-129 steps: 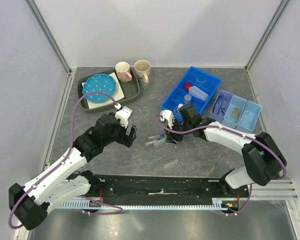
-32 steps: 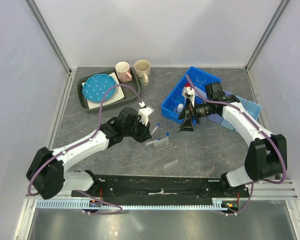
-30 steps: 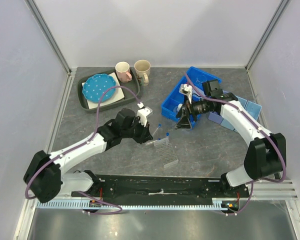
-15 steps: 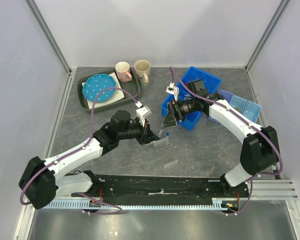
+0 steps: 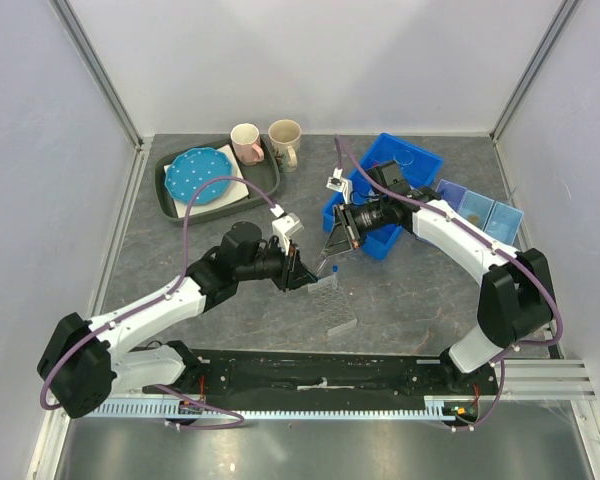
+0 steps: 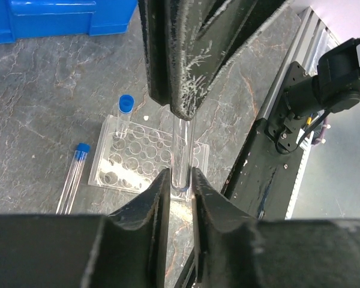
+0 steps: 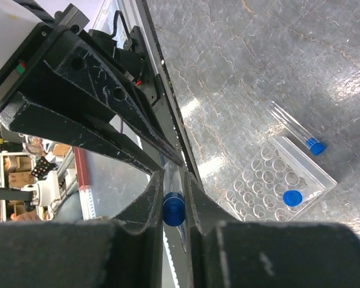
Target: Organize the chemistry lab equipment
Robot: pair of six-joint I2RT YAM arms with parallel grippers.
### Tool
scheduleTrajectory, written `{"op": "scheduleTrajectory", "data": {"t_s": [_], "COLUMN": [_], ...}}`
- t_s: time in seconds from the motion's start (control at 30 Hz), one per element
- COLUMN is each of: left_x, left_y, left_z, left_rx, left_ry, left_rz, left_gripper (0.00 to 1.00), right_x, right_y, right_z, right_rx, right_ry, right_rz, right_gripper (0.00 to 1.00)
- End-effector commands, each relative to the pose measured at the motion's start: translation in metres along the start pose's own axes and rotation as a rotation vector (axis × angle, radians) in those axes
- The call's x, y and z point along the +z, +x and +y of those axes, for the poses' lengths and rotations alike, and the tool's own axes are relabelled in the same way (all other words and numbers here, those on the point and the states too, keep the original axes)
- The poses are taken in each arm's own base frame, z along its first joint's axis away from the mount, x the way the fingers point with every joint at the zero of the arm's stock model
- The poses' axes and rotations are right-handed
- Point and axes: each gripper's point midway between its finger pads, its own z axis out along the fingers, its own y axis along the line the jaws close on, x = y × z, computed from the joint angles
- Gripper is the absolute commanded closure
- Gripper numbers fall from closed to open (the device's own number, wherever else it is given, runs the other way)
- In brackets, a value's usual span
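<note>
A blue-capped clear tube (image 7: 174, 207) is held level above the clear tube rack (image 5: 332, 302). My right gripper (image 5: 331, 248) is shut on its capped end, and it shows in the right wrist view (image 7: 174, 193). My left gripper (image 5: 302, 272) is shut on the tube's round bottom end (image 6: 181, 174), and it shows in the left wrist view (image 6: 181, 187). The rack (image 6: 145, 161) holds one upright blue-capped tube (image 6: 125, 111). Another capped tube (image 6: 75, 174) lies loose on the table beside the rack. The squeeze bottle, glasses and brush are hidden by my right arm or too small to tell.
A blue bin (image 5: 410, 165) stands at the back right, with small light-blue bins (image 5: 477, 210) beside it. A pink mug (image 5: 246, 143) and a beige mug (image 5: 285, 138) stand at the back. A blue dotted plate (image 5: 199, 175) lies on a grey tray (image 5: 265, 185).
My right arm swung from the blue bin leftward with the tube to above the rack. My left gripper moved right to meet it and closed on the tube's other end.
</note>
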Motion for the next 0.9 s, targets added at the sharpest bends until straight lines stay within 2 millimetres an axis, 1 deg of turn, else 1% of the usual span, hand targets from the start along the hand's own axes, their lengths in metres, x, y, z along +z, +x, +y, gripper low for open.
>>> {"op": "scheduleTrajectory", "data": {"t_s": [0.0, 0.03, 0.07, 0.1, 0.17, 0.2, 0.23, 0.27, 0.3, 0.33, 0.37, 0.4, 0.43, 0.47, 0.5, 0.53, 0.57, 0.6, 0.67, 0.7, 0.77, 0.8, 0.87], "left_x": [-0.007, -0.009, -0.016, -0.019, -0.033, -0.039, -0.046, -0.052, -0.063, -0.071, -0.078, -0.087, -0.095, -0.1, -0.104, -0.108, -0.108, -0.109, -0.106, -0.106, -0.104, -0.104, -0.104], "left_y": [-0.012, -0.013, -0.013, -0.013, -0.014, -0.017, -0.018, -0.014, -0.021, -0.023, -0.025, -0.023, -0.025, -0.024, -0.017, -0.014, -0.012, -0.009, -0.006, -0.006, -0.005, -0.005, -0.005], "left_z": [0.0, 0.004, 0.005, 0.008, 0.016, 0.02, 0.03, 0.037, 0.037, 0.045, 0.049, 0.052, 0.063, 0.067, 0.073, 0.08, 0.082, 0.086, 0.085, 0.085, 0.088, 0.087, 0.087], "left_rx": [-0.009, -0.008, -0.003, 0.011, 0.028, 0.05, 0.057, 0.074, 0.097, 0.112, 0.13, 0.165, 0.184, 0.214, 0.221, 0.227, 0.228, 0.225, 0.215, 0.213, 0.209, 0.209, 0.208], "left_ry": [-0.043, -0.068, -0.089, -0.112, -0.184, -0.215, -0.28, -0.321, -0.349, -0.413, -0.447, -0.477, -0.548, -0.579, -0.611, -0.651, -0.662, -0.678, -0.67, -0.666, -0.671, -0.669, -0.669], "left_rz": [-0.044, -0.049, -0.05, -0.054, -0.067, -0.077, -0.088, -0.071, -0.098, -0.107, -0.113, -0.098, -0.099, -0.083, -0.05, -0.031, -0.019, -0.006, 0.005, 0.005, -0.004, -0.009, -0.009], "left_gripper": [0.68, 0.61, 0.58, 0.51, 0.43, 0.33, 0.26, 0.2, 0.12, 0.07, 0.04, 0.0, 0.0, 0.0, 0.0, 0.0, 0.0, 0.0, 0.01, 0.01, 0.01, 0.01, 0.01], "right_x": [-0.003, -0.003, -0.005, -0.005, -0.007, -0.007, -0.008, -0.01, -0.01, -0.013, -0.014, -0.015, -0.017, -0.017, -0.015, -0.016, -0.014, -0.012, -0.011, -0.01, -0.009, -0.01, -0.009], "right_y": [-0.014, -0.013, -0.012, -0.01, -0.009, -0.007, -0.006, -0.005, -0.002, 0.0, 0.0, 0.005, 0.006, 0.009, 0.017, 0.017, 0.02, 0.028, 0.03, 0.036, 0.039, 0.043, 0.044], "right_z": [0.011, 0.011, 0.012, 0.009, 0.009, 0.007, 0.004, 0.004, -0.001, -0.007, -0.011, -0.017, -0.018, -0.026, -0.033, -0.033, -0.036, -0.041, -0.043, -0.047, -0.049, -0.054, -0.056], "right_rx": [-0.09, -0.104, -0.117, -0.138, -0.166, -0.188, -0.19, -0.234, -0.247, -0.294, -0.32, -0.333, -0.392, -0.42, -0.436, -0.49, -0.519, -0.528, -0.597, -0.604, -0.638, -0.64, -0.648], "right_ry": [-0.018, -0.015, -0.01, 0.001, 0.013, 0.019, 0.038, 0.053, 0.07, 0.116, 0.144, 0.17, 0.191, 0.244, 0.266, 0.281, 0.316, 0.33, 0.373, 0.389, 0.408, 0.429, 0.437], "right_rz": [-0.037, -0.038, -0.042, -0.041, -0.048, -0.045, -0.047, -0.049, -0.042, -0.04, -0.037, -0.029, -0.026, -0.014, 0.004, 0.004, 0.018, 0.036, 0.048, 0.062, 0.075, 0.086, 0.088], "right_gripper": [0.89, 0.89, 0.91, 0.91, 0.91, 0.91, 0.92, 0.92, 0.92, 0.92, 0.92, 0.92, 0.92, 0.92, 0.92, 0.92, 0.92, 0.91, 0.91, 0.91, 0.91, 0.91, 0.91]}}
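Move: Below the two hands, which both pinch one blue-capped test tube, lies the clear tube rack: its middle is some 6 cm back, 2 cm right and 18 cm down from the right hand. The standing tube in its far right corner is level forward with that hand, 3 cm right and 14 cm lower; the lying tube is about 5 cm left, straight across, 19 cm lower. From the left hand the rack is roughly 1 cm back, 6 cm right and 16 cm below. Opening wide, the left fingers let go of the tube's clear lower end, and that hand draws off to the left about 12 cm and slightly forward, its fingers swinging forward and tipping down. The right hand keeps its pinch by the blue cap, holds almost still at first, then sinks some 6 cm towards the rack, drifting right and a little back as its wrist rolls and tips the fingers downward. ##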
